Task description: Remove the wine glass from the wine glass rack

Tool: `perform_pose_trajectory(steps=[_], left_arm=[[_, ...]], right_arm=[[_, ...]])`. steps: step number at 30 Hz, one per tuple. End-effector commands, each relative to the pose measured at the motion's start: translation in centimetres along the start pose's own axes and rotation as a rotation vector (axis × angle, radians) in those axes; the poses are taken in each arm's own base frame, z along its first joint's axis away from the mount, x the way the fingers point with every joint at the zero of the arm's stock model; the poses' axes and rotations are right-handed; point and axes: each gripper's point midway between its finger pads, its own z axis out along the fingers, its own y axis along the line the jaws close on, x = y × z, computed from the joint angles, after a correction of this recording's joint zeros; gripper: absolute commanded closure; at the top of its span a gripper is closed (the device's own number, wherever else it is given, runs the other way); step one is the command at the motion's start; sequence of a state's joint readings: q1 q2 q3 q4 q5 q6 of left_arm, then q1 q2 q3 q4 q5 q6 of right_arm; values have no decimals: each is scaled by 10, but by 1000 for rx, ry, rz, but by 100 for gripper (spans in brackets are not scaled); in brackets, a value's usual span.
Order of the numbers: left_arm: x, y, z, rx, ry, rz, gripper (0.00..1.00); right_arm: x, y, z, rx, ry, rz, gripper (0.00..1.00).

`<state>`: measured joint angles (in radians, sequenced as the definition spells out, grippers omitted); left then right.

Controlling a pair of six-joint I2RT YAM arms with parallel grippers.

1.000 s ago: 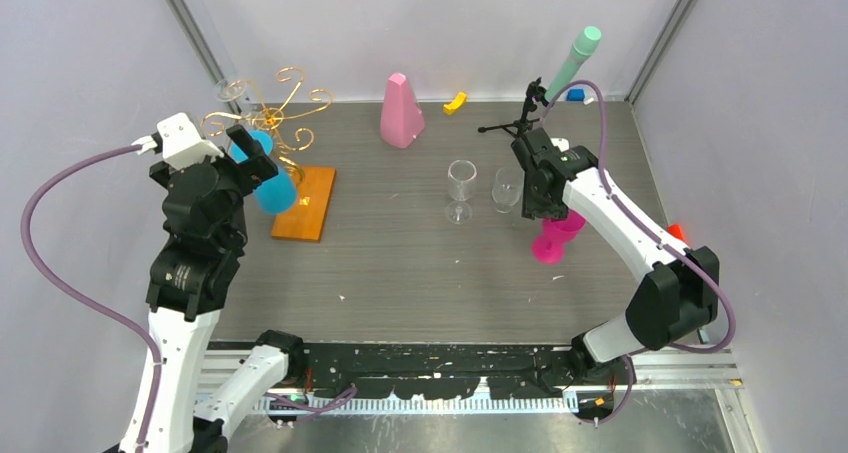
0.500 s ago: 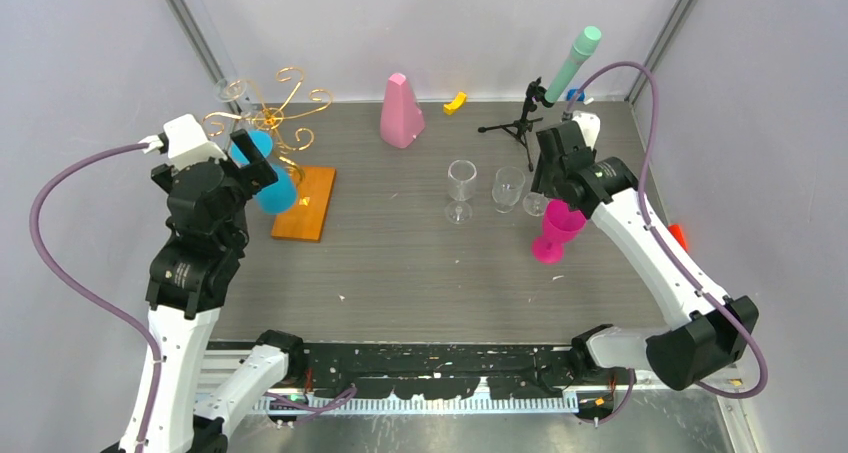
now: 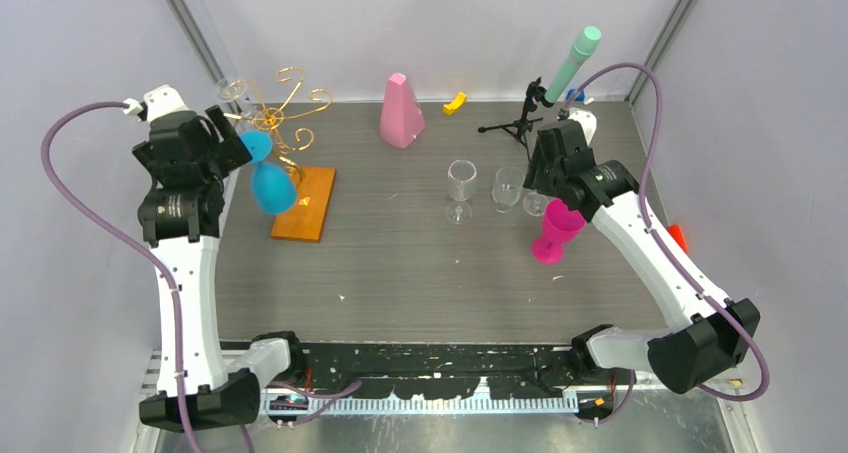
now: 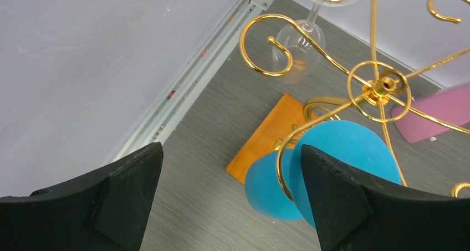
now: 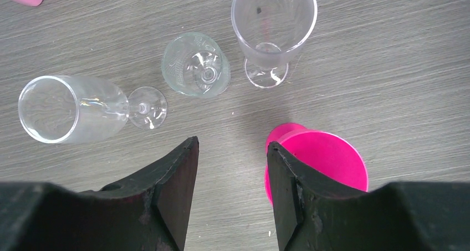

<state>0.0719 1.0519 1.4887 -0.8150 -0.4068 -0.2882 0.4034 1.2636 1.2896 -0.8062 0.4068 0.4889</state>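
Note:
The wine glass rack is gold wire (image 3: 291, 101) on an orange-brown wooden base (image 3: 310, 205). It also shows in the left wrist view (image 4: 377, 85). A blue wine glass (image 3: 270, 183) hangs upside down from one curled arm, and its foot and bowl show in the left wrist view (image 4: 343, 151). A clear wine glass (image 3: 232, 90) hangs at the rack's far left (image 4: 296, 43). My left gripper (image 3: 232, 141) (image 4: 230, 148) is open, high beside the rack, with its right finger next to the blue glass's foot. My right gripper (image 3: 543, 188) (image 5: 231, 146) is open and empty above the table.
A pink glass (image 3: 553, 233) (image 5: 324, 157) stands just in front of my right gripper. Three clear glasses (image 5: 274, 29) stand on the table beyond it. A pink cone (image 3: 401, 111), a black tripod with a mint tube (image 3: 560, 78) and a yellow piece (image 3: 456, 101) are at the back.
My left arm has come down a little and swung left and back, and the blue glass now hangs more upright. My right gripper lifted away from the pink glass in the last second.

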Motion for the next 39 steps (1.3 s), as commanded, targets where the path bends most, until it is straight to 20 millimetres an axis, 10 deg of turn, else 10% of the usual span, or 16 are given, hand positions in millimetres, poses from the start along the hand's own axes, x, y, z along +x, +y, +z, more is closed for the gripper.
perform_pose_trajectory(steps=[1,39], left_arm=[[-10,-9,-1,111,27,-102,6],[-2,-33,-3,284,98,-285,63]], right_arm=[[-8,8,1,-37,-32,41,46],[6,15,12,-65,8,20,46]])
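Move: The blue wine glass still hangs upside down in the gold rack; its round foot is about 5 cm to the left hand's right, 2 cm ahead and 3 cm below. The rack's hub is some 7 cm ahead, 5 cm right and 1 cm below, and the hanging clear glass's foot about 11 cm straight ahead and 2 cm below. From the right hand the blue foot is roughly 50 cm left, 2 cm ahead and 10 cm above. The empty left hand pushes forward about 2 cm at the start, jogging briefly left, then sweeps about 4 cm right towards the blue glass's foot, rising a little and sinking back, while it rolls left side down some 20 degrees, turns slightly clockwise and narrows its wide-open fingers to under half, tips coming close to the foot and the hook wire with no contact visible. The right hand sinks about 2 cm and drifts slightly left, empty and half open. ##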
